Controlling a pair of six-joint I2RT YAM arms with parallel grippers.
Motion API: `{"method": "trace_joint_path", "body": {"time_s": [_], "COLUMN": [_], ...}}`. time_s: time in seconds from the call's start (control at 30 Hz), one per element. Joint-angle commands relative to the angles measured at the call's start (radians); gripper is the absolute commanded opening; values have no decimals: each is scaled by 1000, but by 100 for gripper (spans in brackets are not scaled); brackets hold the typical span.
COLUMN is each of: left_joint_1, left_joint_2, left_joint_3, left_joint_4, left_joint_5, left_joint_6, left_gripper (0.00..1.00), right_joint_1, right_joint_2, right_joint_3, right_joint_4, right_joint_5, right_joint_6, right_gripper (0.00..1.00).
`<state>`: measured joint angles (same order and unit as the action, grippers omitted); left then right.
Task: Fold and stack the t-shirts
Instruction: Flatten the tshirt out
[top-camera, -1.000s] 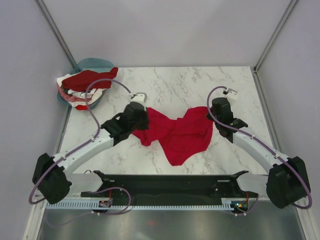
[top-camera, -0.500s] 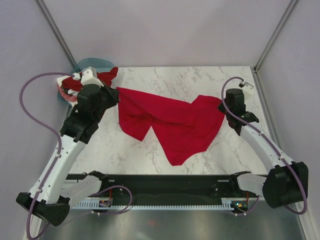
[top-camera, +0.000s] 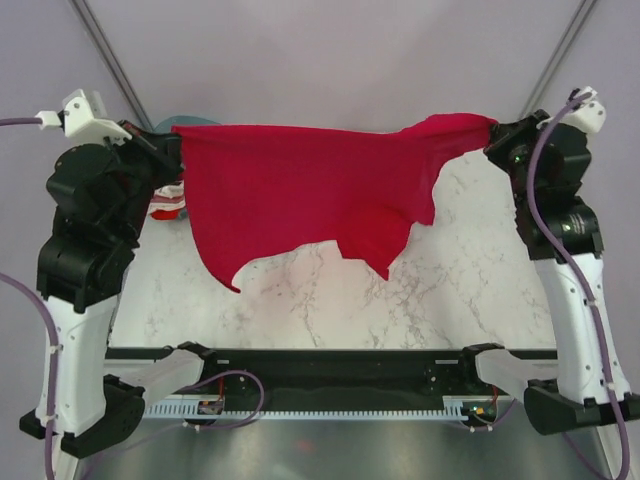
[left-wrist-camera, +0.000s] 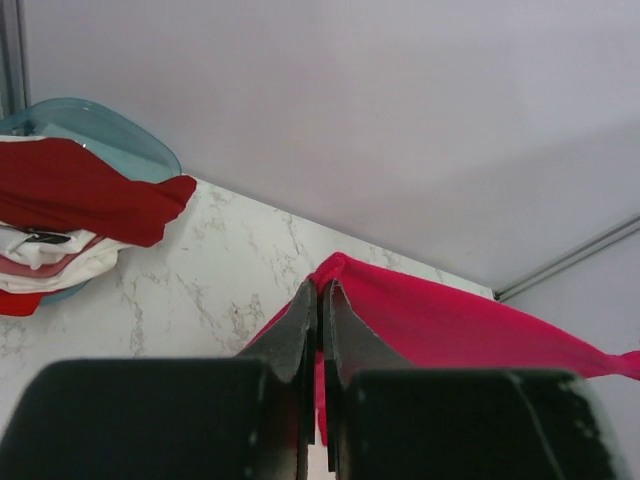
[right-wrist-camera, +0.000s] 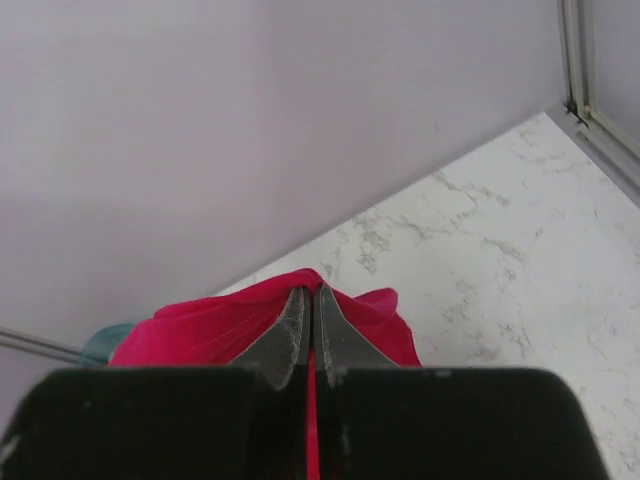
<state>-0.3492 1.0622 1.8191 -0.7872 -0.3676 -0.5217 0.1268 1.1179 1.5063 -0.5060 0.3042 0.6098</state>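
Note:
The bright crimson t-shirt (top-camera: 300, 190) hangs stretched in the air between both raised arms, its lower edge dangling above the marble table. My left gripper (top-camera: 172, 150) is shut on its left corner, the cloth (left-wrist-camera: 450, 320) pinched between the fingertips (left-wrist-camera: 322, 290). At the other end my right gripper (top-camera: 492, 135) is shut on the right corner, with red cloth (right-wrist-camera: 210, 325) bunched round its tips (right-wrist-camera: 311, 297). More t-shirts, dark red (left-wrist-camera: 80, 190), white and coral pink (left-wrist-camera: 40, 270), lie heaped in the basin.
The teal plastic basin (left-wrist-camera: 110, 125) sits at the table's back left corner, mostly hidden behind my left arm in the top view. The marble table (top-camera: 460, 290) is walled by lilac panels, with metal posts at the back corners.
Both arms have lifted high and spread apart. The crimson t-shirt has gone from lying crumpled on the table to hanging stretched in the air.

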Motion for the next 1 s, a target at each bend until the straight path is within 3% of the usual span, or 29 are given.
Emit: {"method": "trace_joint_path", "body": {"time_s": [0.0, 0.13, 0.4, 0.57, 0.83, 0.97], "left_joint_1": [10, 9, 10, 10, 9, 9], "left_joint_2": [-68, -148, -245, -289, -222, -122], "left_joint_3": [42, 19, 52, 34, -121, -266], "left_joint_4": [-43, -50, -98, -112, -110, -40], "left_joint_5": [-27, 31, 87, 113, 177, 150], "left_joint_6": [46, 38, 28, 3, -83, -121], "left_gripper": [2, 2, 2, 2, 2, 2], "right_joint_1": [-10, -10, -10, -12, -10, -10], "right_joint_2": [-85, -179, -214, -268, -195, -156], "right_joint_3": [135, 235, 546, 595, 468, 170], "right_joint_4": [-111, -178, -321, -321, -310, -209], "right_joint_5": [-33, -85, -123, -119, -111, -129], "right_joint_6": [-65, -111, -165, -154, -148, -110], "right_gripper": [0, 0, 0, 0, 0, 0]}}
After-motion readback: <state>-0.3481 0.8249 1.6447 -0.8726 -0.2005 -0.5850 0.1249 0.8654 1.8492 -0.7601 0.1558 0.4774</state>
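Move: The red t-shirt hangs from both shut grippers, its middle about 23 cm to the left hand's right, 3 cm ahead and 16 cm lower; from the right hand that middle is some 23 cm left, 2 cm back and 14 cm down. The bare middle of the table lies roughly 8 cm ahead, 22 cm right and 36 cm below the left hand, whose other neighbour, the clothes bin, stands about 20 cm ahead, 13 cm left and 30 cm below. The t-shirt, still pinched at both upper corners, is swung back towards the bases and up, the left hand going about 12 cm back and a little up, the right some 25 cm back and 20 cm up with its fingers tipping upward. Both then reverse forward and down, beginning the throw out over the table; fingers stay shut. ##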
